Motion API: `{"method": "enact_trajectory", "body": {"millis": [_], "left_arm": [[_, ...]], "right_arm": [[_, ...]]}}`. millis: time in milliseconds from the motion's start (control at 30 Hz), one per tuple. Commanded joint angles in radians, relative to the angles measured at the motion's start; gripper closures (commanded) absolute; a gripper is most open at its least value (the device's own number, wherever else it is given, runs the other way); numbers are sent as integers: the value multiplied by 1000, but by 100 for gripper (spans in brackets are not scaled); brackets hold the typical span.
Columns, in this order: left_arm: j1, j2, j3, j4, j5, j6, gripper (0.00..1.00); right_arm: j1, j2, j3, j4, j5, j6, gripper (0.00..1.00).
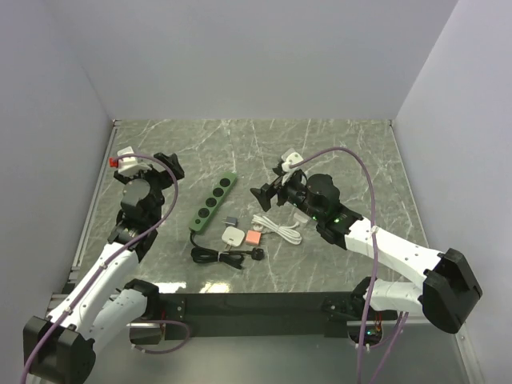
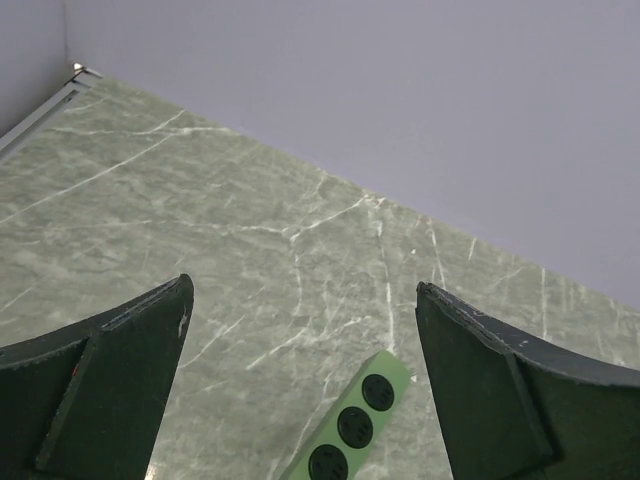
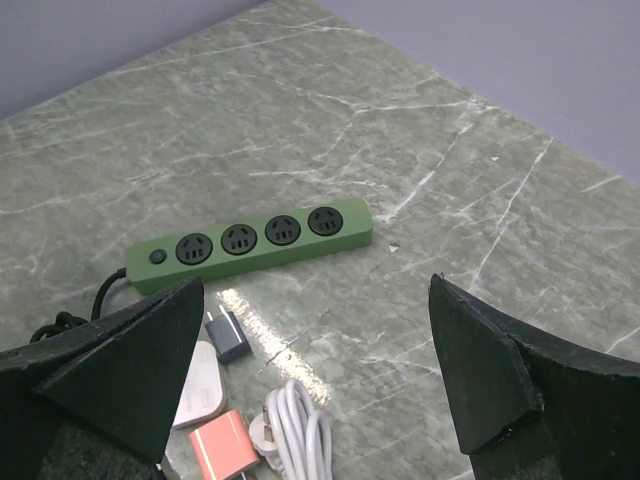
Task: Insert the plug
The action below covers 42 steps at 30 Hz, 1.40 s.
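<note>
A green power strip (image 1: pixel 212 200) with several black sockets lies slanted on the marble table; it also shows in the left wrist view (image 2: pixel 355 425) and the right wrist view (image 3: pixel 250 240). Beside it lie a small dark adapter (image 1: pixel 230 220) (image 3: pixel 228 335), a white adapter (image 1: pixel 233 236) (image 3: pixel 200 385), a pink adapter (image 1: pixel 254 237) (image 3: pixel 228 448) and a coiled white cable with plug (image 1: pixel 278 228) (image 3: pixel 300 435). My left gripper (image 1: pixel 170 166) (image 2: pixel 300 285) is open and empty, above the table left of the strip's far end. My right gripper (image 1: pixel 270 192) (image 3: pixel 315 283) is open and empty, above the table right of the strip.
The strip's black cord and plug (image 1: pixel 224 256) lie coiled near the front edge. Grey walls close in the table at the left, back and right. A metal rail (image 1: pixel 92 200) runs along the left edge.
</note>
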State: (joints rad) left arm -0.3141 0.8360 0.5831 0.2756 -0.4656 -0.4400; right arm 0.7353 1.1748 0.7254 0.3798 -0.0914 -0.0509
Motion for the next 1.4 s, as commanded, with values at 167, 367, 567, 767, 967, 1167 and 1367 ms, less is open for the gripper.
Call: {"method": "enact_trajectory", "body": {"millis": [167,367,567,767,967,1167,1367], "left_arm": [[-6,2,35,-27,-36,-11,1],[-5,-28,-25,5,67,-35,0],[-6,-15,-6,-71,117,-29,1],[-6,6,34,-139,172,-20,1],[-6,-14,34,-154,192,-16,1],[-6,-26,34,-174,208,-16,1],[-6,-34,32,-177,211,-14,1]], "right_arm": [[9,97,55,-12,-90,-49,0],[53,222,117,-62,-137,-109,1],[96,412,236,-166,-159,-164,5],[130,526,321,-252,-137,-221,12],[131,546,305,-252,-148,-253,13],[131,605,338,-274,-159,-262,18],[131,652,370,-288,-168,-270,21]]}}
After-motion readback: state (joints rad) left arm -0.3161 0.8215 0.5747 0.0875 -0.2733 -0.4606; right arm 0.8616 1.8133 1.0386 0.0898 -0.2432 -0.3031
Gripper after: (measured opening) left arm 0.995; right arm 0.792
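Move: The grey plug lies about 12 cm left of the right hand, some 1 cm back and 24 cm below. The white charger is about 4 cm behind that plug and 1 cm to its right; the orange plug sits 5 cm behind and 7 cm right of it, and the green power strip's middle 6 cm beyond and 5 cm left of it. From the left hand the grey plug lies 18 cm right, 5 cm back and 27 cm down. Lower the right gripper some 19 cm towards the grey plug, carrying it about 9 cm left during the first part and then sinking nearly straight down; swing it counter-clockwise, tip its fingers steeply downward and narrow them by about a fifth, without touching yet. Meanwhile ease the empty left gripper down and right towards the power strip, turning it slightly clockwise and nose-down. ##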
